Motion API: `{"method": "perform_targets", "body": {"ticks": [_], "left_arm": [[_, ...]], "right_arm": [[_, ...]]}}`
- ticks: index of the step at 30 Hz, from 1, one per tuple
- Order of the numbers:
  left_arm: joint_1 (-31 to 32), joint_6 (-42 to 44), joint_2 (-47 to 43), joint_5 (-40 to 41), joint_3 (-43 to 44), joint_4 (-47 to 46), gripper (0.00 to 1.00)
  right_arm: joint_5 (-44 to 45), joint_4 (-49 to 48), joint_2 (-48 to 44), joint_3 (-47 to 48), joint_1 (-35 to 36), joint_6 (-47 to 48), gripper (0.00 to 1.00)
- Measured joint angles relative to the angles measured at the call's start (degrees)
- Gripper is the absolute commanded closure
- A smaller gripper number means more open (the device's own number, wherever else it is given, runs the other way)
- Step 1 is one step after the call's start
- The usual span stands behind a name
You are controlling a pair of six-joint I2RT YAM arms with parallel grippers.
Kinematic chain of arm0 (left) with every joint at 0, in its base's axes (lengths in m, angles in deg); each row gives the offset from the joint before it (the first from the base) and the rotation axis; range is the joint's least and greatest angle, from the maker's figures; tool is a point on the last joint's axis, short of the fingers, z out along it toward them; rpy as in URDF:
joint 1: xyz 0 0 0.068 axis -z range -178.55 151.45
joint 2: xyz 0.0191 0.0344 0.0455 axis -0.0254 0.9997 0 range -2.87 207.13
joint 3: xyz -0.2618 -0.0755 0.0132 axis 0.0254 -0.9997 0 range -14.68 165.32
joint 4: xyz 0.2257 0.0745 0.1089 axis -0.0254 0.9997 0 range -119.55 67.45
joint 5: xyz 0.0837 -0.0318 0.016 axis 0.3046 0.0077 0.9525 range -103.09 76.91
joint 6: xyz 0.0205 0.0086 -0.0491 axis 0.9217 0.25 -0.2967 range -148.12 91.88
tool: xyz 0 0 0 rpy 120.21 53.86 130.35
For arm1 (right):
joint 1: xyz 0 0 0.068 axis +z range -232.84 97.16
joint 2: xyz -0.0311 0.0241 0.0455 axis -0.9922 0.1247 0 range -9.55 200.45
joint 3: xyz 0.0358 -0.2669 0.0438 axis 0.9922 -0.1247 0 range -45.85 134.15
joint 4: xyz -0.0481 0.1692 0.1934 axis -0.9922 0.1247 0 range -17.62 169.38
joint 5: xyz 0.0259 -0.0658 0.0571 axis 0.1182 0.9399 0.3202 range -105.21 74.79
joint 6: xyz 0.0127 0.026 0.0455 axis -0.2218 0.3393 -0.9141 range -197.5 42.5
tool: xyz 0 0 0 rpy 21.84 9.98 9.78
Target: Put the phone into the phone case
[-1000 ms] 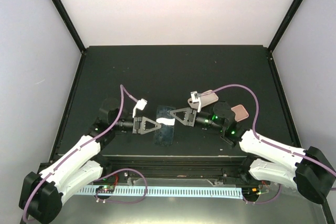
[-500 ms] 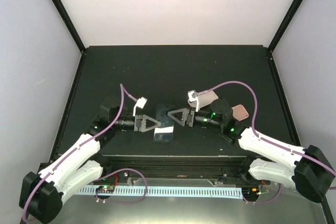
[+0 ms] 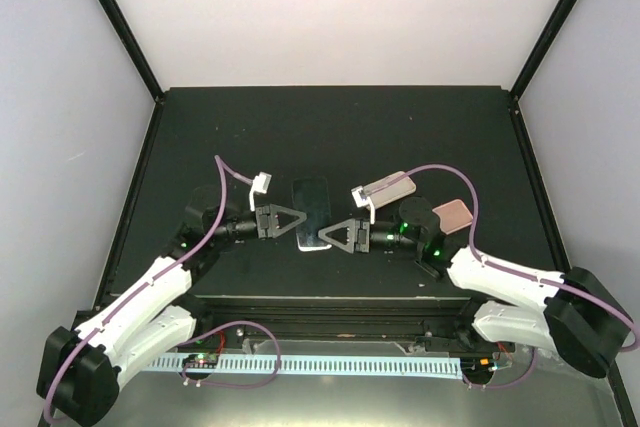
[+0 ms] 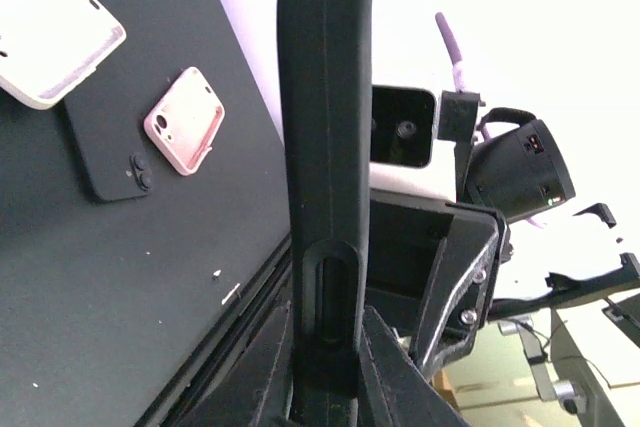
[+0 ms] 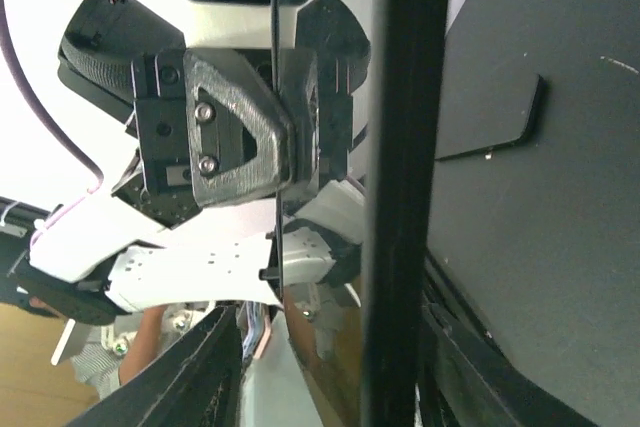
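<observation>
A dark slab (image 3: 312, 209) hangs above the table between both arms. Edge-on in the left wrist view it is a thick matte black phone case (image 4: 325, 97) with a slot cut in its side. My left gripper (image 3: 298, 219) (image 4: 328, 347) is shut on its end. The right wrist view shows the same black edge (image 5: 400, 147) with a glossy reflecting face, which looks like the phone. I cannot tell how deep the phone sits. My right gripper (image 3: 326, 237) (image 5: 325, 362) stands open around the slab's lower corner, one finger (image 5: 205, 367) well apart from it.
A whitish case (image 3: 390, 188) (image 4: 50, 37), a pink case (image 3: 457, 213) (image 4: 185, 119) and a flat black phone-shaped piece (image 4: 110, 162) (image 5: 490, 127) lie on the black table (image 3: 330, 137) at the right. The table's front edge runs just below both grippers.
My right gripper has opened, let go of the slab and shifted down and left. The left gripper has carried the slab farther back, and it now shows as a dark rectangle.
</observation>
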Motion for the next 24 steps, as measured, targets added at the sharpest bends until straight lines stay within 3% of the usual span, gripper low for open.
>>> {"method": "perform_targets", "body": {"ticks": [4,7,14,19,24], "left_arm": [[0.0,-1.0,0.0,2.0,-0.3,-0.7,0.98],[0.0,-0.9,0.0,2.6,-0.4,-0.6,0.98],[-0.5,-0.7,0.2,2.6,-0.4,-0.5,0.97],[-1.1,-0.2,0.3,3.1,-0.4,0.4,0.70],[-1.4,1.4,1.6,5.6,-0.4,3.5,0.58]], "right_arm": [[-1.2,-2.4,1.1,-0.9,0.0,-1.7,0.86],[-1.1,-4.3,1.6,-2.0,-0.3,-2.9,0.99],[-1.1,-9.4,3.4,-2.9,-0.3,-5.4,0.99],[-1.0,-11.9,5.4,-2.9,-0.3,-6.6,0.99],[0.6,-10.7,7.3,-2.7,-0.2,-8.1,0.99]]}}
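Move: The left hand still holds the black phone in its dark case by the left long side, its middle about 2 cm to the right and 1 cm ahead, level with the fingers. From the right hand, half open at the near right edge, that middle lies some 4 cm ahead and 3 cm left. On the table about 18 cm below, the cream case lies roughly 17 cm ahead and 15 cm right of the right hand, the pink case 11 cm ahead and 29 cm right. The right fingers close on the near part of the cased phone's right edge and pinch it, the hand hardly shifting. Only then do the left fingers spread partway around the left edge, loosening their hold, while both hands sink some 2 cm together; the left hand also edges about 2 cm forward. ##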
